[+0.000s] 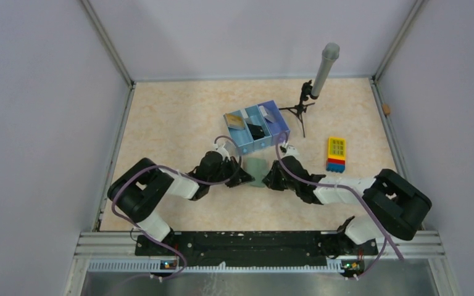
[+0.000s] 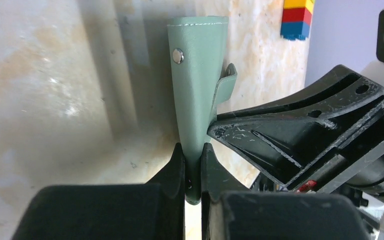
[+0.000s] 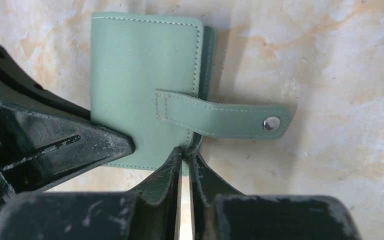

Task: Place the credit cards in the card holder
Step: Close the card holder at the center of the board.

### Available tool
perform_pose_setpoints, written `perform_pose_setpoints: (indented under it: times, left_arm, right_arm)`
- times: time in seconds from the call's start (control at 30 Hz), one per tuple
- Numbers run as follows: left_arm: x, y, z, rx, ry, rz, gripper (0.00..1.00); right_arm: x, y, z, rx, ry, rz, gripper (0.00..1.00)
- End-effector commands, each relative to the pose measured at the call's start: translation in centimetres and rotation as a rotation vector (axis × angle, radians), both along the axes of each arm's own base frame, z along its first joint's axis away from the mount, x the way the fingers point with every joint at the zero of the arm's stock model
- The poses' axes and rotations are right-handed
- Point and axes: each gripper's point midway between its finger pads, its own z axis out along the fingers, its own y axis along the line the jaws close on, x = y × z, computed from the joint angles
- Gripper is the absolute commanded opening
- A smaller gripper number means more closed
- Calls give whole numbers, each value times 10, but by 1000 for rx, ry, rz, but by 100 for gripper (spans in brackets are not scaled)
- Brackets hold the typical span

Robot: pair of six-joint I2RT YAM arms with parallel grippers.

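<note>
The grey-green card holder (image 1: 257,171) is held folded between my two grippers. My left gripper (image 2: 194,167) is shut on its folded edge, and the holder (image 2: 197,75) shows edge-on with a metal snap. My right gripper (image 3: 185,154) is shut on the open edge of the holder's (image 3: 140,85) cover, just under the unfastened strap (image 3: 225,119), which lies out to the right. Credit cards (image 1: 235,121) lie in the compartments of the blue tray (image 1: 277,131) behind the holder. In the top view the left gripper (image 1: 244,177) and right gripper (image 1: 270,179) flank the holder.
A small tripod with a grey tube (image 1: 316,83) stands at the back right. A yellow, red and blue brick block (image 1: 336,154) lies right of the tray. Each wrist view shows the other arm's black finger close by (image 2: 300,135) (image 3: 60,145).
</note>
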Motion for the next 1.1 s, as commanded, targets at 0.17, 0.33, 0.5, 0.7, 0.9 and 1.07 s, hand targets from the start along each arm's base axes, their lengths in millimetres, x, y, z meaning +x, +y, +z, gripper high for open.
perform_pose_setpoints:
  times: [0.17, 0.33, 0.5, 0.7, 0.9, 1.07]
  left_arm:
    - [-3, 5, 47, -2, -258, -77, 0]
    - [-21, 14, 87, -9, -442, -164, 0]
    - [-49, 19, 128, -83, -564, -260, 0]
    - [-71, 24, 150, -101, -611, -320, 0]
    - [-87, 23, 161, -141, -636, -366, 0]
    - [-91, 21, 163, -147, -634, -384, 0]
  right_arm:
    - [-7, -35, 71, 12, -153, 74, 63]
    - [-11, -33, 131, 162, -283, 220, 75]
    - [-21, -16, 170, 241, -360, 363, 76]
    - [-32, 4, 207, 381, -428, 481, 76]
    - [-31, 13, 214, 411, -436, 528, 76]
    - [-39, 24, 217, 460, -421, 603, 71]
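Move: The left fingers already pinch the near-left edge of the folded card holder, its middle about 3 cm ahead, 2 cm to their right and 1 cm below. From the right hand, shut at the near-right edge, the holder's middle lies roughly 2 cm ahead, 4 cm left, 1 cm below. The blue drawers stand some 16 cm ahead of the left hand, 1 cm to its right; the toy bricks are about 8 cm ahead of the right hand and 23 cm to its right. Left, still pinching the card holder, lifts it 15 cm and back, tipping up; right opens wide, rising 18 cm. ##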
